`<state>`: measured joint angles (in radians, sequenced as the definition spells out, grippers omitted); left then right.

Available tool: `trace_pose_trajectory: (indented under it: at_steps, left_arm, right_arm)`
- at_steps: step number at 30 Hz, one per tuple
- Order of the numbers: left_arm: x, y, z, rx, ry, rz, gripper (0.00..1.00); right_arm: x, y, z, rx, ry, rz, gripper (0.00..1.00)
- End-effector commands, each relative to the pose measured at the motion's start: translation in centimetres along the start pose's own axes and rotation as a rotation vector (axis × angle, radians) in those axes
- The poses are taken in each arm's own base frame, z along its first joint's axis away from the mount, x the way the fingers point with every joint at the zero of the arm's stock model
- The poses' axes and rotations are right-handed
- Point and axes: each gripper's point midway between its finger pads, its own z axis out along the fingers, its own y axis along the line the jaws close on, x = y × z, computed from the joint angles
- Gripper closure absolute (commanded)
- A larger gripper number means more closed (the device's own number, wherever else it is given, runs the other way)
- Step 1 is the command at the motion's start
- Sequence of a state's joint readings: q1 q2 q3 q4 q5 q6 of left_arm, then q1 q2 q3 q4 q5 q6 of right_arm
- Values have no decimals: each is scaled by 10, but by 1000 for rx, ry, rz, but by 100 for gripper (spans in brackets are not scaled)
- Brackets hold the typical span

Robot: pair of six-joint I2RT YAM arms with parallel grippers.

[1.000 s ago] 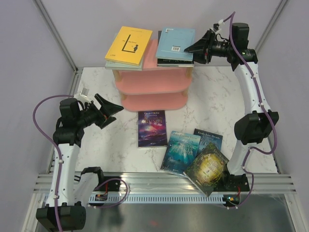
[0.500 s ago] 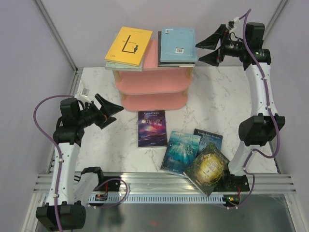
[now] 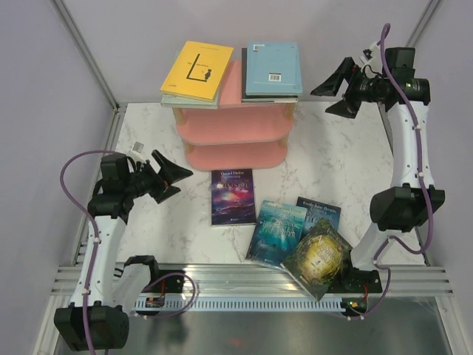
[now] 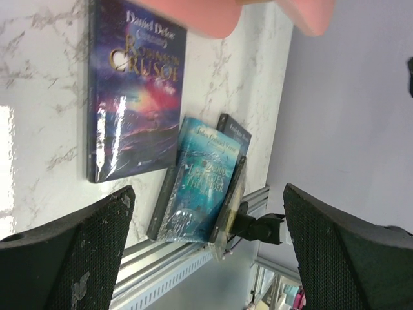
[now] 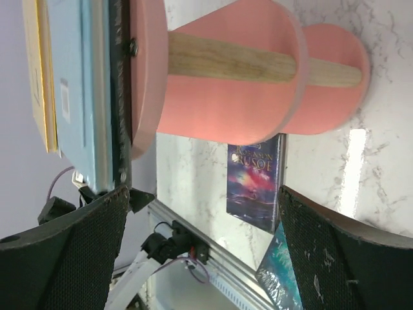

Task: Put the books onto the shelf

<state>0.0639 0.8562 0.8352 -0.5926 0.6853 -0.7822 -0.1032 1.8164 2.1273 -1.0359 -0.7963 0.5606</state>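
Note:
The pink shelf (image 3: pixel 233 127) stands at the back of the table. On its top board a yellow book (image 3: pixel 196 69) lies on a pale grey-green one (image 3: pixel 185 102), and a light blue book (image 3: pixel 270 66) lies on a black one (image 3: pixel 270 96). On the table lie a purple galaxy book (image 3: pixel 232 196), a teal book (image 3: pixel 276 231), a dark blue book (image 3: pixel 320 210) and a green-gold book (image 3: pixel 316 256). My right gripper (image 3: pixel 320 102) hangs open and empty, right of the shelf's top. My left gripper (image 3: pixel 182 182) is open and empty, left of the purple book (image 4: pixel 135 97).
The teal, dark blue and green-gold books overlap at the front right, by the metal rail (image 3: pixel 251 279). The green-gold one juts over that rail. Grey walls close in both sides and the back. White marble table (image 3: pixel 332 159) shows right of the shelf.
My right gripper has opened, let go of the light blue book on the shelf's top, and drawn back to the right. The left arm has shifted slightly down and right.

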Motion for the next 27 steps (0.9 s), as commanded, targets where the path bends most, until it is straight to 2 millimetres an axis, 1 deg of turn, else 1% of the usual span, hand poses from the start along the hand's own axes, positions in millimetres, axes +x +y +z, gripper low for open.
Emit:
trace_pose_trajectory:
  at_steps: [1, 2, 3, 5, 6, 7, 8, 9, 11, 12, 15, 16, 17, 18, 19, 20, 22, 23, 25, 26, 27]
  left_arm:
    - [14, 31, 15, -72, 59, -3, 3]
    - [23, 42, 20, -95, 90, -17, 3]
    - [27, 49, 23, -114, 104, -24, 3]
    - [33, 69, 30, -181, 118, -46, 3]
    - [38, 75, 34, -212, 130, -34, 2]
    - [41, 83, 39, -243, 148, -43, 2]
    - [45, 88, 42, -260, 166, -33, 2]
    - [45, 92, 45, -278, 173, -31, 2]
    - [47, 99, 54, -298, 202, -23, 3]
    - [47, 101, 56, -307, 206, -18, 3]
    - [46, 113, 67, -347, 221, 0, 3]
    - [46, 115, 70, -356, 228, 7, 3]
    - [48, 120, 77, -372, 247, 9, 3]
    - [48, 123, 81, -387, 250, 15, 3]
    - [49, 120, 86, -387, 261, 35, 3]
    - [52, 126, 93, -406, 281, 36, 3]
    - [52, 124, 102, -419, 289, 69, 3]
    - [51, 123, 107, -417, 283, 82, 3]
    - [50, 129, 115, -437, 286, 81, 3]
    - [48, 130, 118, -437, 284, 81, 3]
    - [49, 138, 123, -456, 293, 73, 3]
  right_arm:
    - [21, 12, -40, 84, -81, -120, 2]
    - [31, 8, -40, 100, -70, -115, 2]
    - [50, -6, -35, 127, -33, -88, 2]
    - [81, -15, -21, 139, 11, -60, 2]
    - [105, -35, -10, 132, 20, -36, 2]
    - [126, -39, -2, 117, 51, -20, 2]
    - [150, -54, 9, 95, 56, 31, 2]
    - [172, -50, 20, 50, 94, 21, 2]
    - [203, -44, 34, -39, 153, 52, 2]
    - [220, -47, 46, -80, 168, 30, 2]
    - [235, -54, 67, -135, 169, 58, 2]
    - [236, -56, 73, -151, 169, 65, 2]
    - [235, -61, 84, -164, 162, 72, 2]
    - [235, -63, 90, -164, 166, 81, 2]
    - [234, -65, 96, -163, 167, 80, 2]
    - [230, -69, 106, -151, 172, 82, 2]
    - [226, -71, 118, -139, 170, 68, 2]
    - [220, -73, 129, -128, 170, 65, 2]
    - [216, -76, 142, -107, 164, 49, 2]
    - [213, -80, 154, -86, 170, 46, 2]
    - [214, -83, 161, -70, 176, 39, 2]
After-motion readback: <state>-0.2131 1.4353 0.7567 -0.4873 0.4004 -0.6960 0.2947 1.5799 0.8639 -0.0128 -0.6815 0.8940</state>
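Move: Robinson Crusoe, face up on the table, lies about 2 cm farther out than the left hand, 14 cm to its right and 22 below. From the right hand that book is some 16 cm back, 26 left and 34 below; the blue-book stack on the shelf top is about level in height, 17 cm left and 3 ahead. The turquoise Verne book sits 27 cm back, 12 left and 34 below the right hand. From beside the shelf top, the wide-open right hand pulls back about 18 cm while dropping and swinging left, then comes forward again some 7 cm, still easing left, to finish low by the right side of Robinson Crusoe, its wrist tipped down about 15 degrees more. At the same time the left hand, also wide open, sinks about 18 cm almost straight down, its fingers tipping some 30 degrees steeper, and late on drifts right towards the book's left edge; neither hand is seen to touch the book. ##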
